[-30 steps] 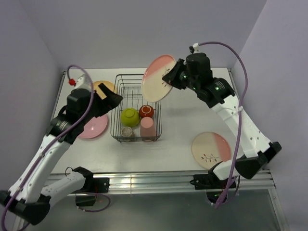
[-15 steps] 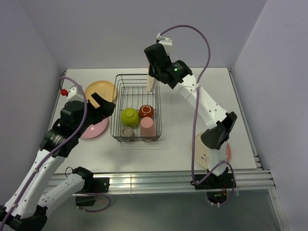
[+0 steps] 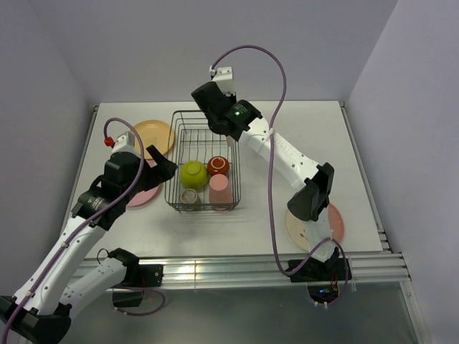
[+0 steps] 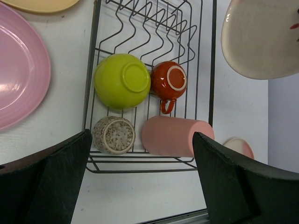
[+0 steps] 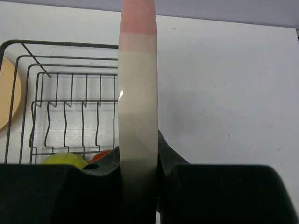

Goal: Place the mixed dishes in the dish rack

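Observation:
My right gripper (image 5: pixel 138 154) (image 3: pixel 215 118) is shut on the rim of the pink-and-cream plate (image 5: pixel 138 93) (image 4: pixel 261 37). It holds the plate on edge over the far right part of the dish rack (image 3: pixel 173 165) (image 5: pixel 60 44). The top view hides the plate under the arm. In the rack's near end lie the lime-green bowl (image 3: pixel 193 173) (image 4: pixel 122 80), red-brown mug (image 3: pixel 219 166), salmon-pink cup (image 3: pixel 219 188) and small speckled cup (image 3: pixel 189 196). My left gripper (image 3: pixel 159 172) (image 4: pixel 142 140) hangs open and empty left of the rack.
An orange-yellow plate (image 3: pixel 152 132) and a pink plate (image 3: pixel 147 195) lie left of the rack, the pink one partly under my left arm. The twig-drawn plate (image 3: pixel 326 222) lies at the near right, partly behind my right arm's elbow. Walls close in the table on three sides.
My right arm has swung left, carrying the plate from right of the rack to over its far end and turning it on edge. My left arm drew back slightly, still open.

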### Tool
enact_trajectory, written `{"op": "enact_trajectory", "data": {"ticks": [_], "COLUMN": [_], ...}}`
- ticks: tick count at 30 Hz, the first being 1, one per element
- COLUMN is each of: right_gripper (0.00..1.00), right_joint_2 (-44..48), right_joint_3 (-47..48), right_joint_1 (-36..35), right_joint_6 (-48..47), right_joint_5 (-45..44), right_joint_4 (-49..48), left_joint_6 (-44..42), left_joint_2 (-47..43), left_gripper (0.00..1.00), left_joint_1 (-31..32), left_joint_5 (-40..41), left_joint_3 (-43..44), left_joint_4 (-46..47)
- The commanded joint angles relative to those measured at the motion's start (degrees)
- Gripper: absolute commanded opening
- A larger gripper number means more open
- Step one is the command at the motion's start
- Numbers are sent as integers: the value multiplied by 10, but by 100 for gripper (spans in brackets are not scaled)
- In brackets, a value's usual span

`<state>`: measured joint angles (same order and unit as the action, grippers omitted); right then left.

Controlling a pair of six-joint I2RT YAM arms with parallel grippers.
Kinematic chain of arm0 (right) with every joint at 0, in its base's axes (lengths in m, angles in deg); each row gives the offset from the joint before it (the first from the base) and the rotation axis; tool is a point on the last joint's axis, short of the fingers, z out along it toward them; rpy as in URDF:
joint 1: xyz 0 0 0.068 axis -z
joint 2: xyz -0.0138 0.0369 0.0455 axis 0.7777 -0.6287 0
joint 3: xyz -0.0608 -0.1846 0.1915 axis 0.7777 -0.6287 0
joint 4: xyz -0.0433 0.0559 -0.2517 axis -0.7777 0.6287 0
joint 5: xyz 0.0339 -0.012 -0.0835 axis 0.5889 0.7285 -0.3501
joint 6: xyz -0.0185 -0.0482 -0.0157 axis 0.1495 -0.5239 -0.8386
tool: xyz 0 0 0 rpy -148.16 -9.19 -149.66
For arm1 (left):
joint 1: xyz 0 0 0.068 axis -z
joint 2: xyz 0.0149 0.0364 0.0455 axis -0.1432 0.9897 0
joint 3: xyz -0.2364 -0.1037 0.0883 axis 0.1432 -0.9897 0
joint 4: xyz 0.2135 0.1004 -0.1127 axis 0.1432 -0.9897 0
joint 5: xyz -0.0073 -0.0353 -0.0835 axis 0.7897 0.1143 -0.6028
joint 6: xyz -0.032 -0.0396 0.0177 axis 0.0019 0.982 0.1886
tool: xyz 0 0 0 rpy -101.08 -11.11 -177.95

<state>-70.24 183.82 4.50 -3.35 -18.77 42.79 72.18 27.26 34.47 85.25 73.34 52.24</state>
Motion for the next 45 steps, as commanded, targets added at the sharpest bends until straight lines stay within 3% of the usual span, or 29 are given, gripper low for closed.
{"op": "enact_trajectory", "data": {"ticks": [1, 29, 38, 45], "right_gripper": [0, 0, 0, 0], "right_joint_2": [4, -88, -97, -68], "right_joint_3": [35, 35, 0, -93], "right_joint_1": [-8, 0, 9, 28], "right_joint_6": [-14, -9, 11, 40], "right_joint_5": [-75, -32, -9, 30], "right_joint_4": [-42, -54, -70, -122], "left_joint_6": [-16, -16, -25, -25], "left_joint_2": [-12, -21, -24, -23], "left_gripper": [95, 95, 94, 95], "left_joint_1": [0, 0, 0, 0], "left_joint_5": [-8, -19, -12, -16], "left_joint_3": [-4, -13, -14, -23], "left_joint_4": [20, 12, 5, 6]}}
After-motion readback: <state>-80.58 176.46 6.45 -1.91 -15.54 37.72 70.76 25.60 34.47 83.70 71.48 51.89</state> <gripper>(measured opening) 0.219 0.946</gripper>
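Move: Over the rack's right side, the right hand holds the two-tone plate on edge; the right-hand plate slot is some 4 cm ahead, 2 cm left and 23 cm below. The red mug stands about 8 cm back and 4 cm left of the hand, the green bowl about 10 cm back and 12 cm left, both some 24 cm down. From the idle left hand the slot lies roughly 20 cm ahead, 15 cm right and 18 cm lower. Lowering the held plate about 13 cm towards the slot inside the rack's right wall, the right hand also drifts a couple of centimetres forward and slightly left. The descent nearly halts after the first 9 cm, then resumes faster. Meanwhile the fingers keep their grip and tip some 10 degrees further down. ##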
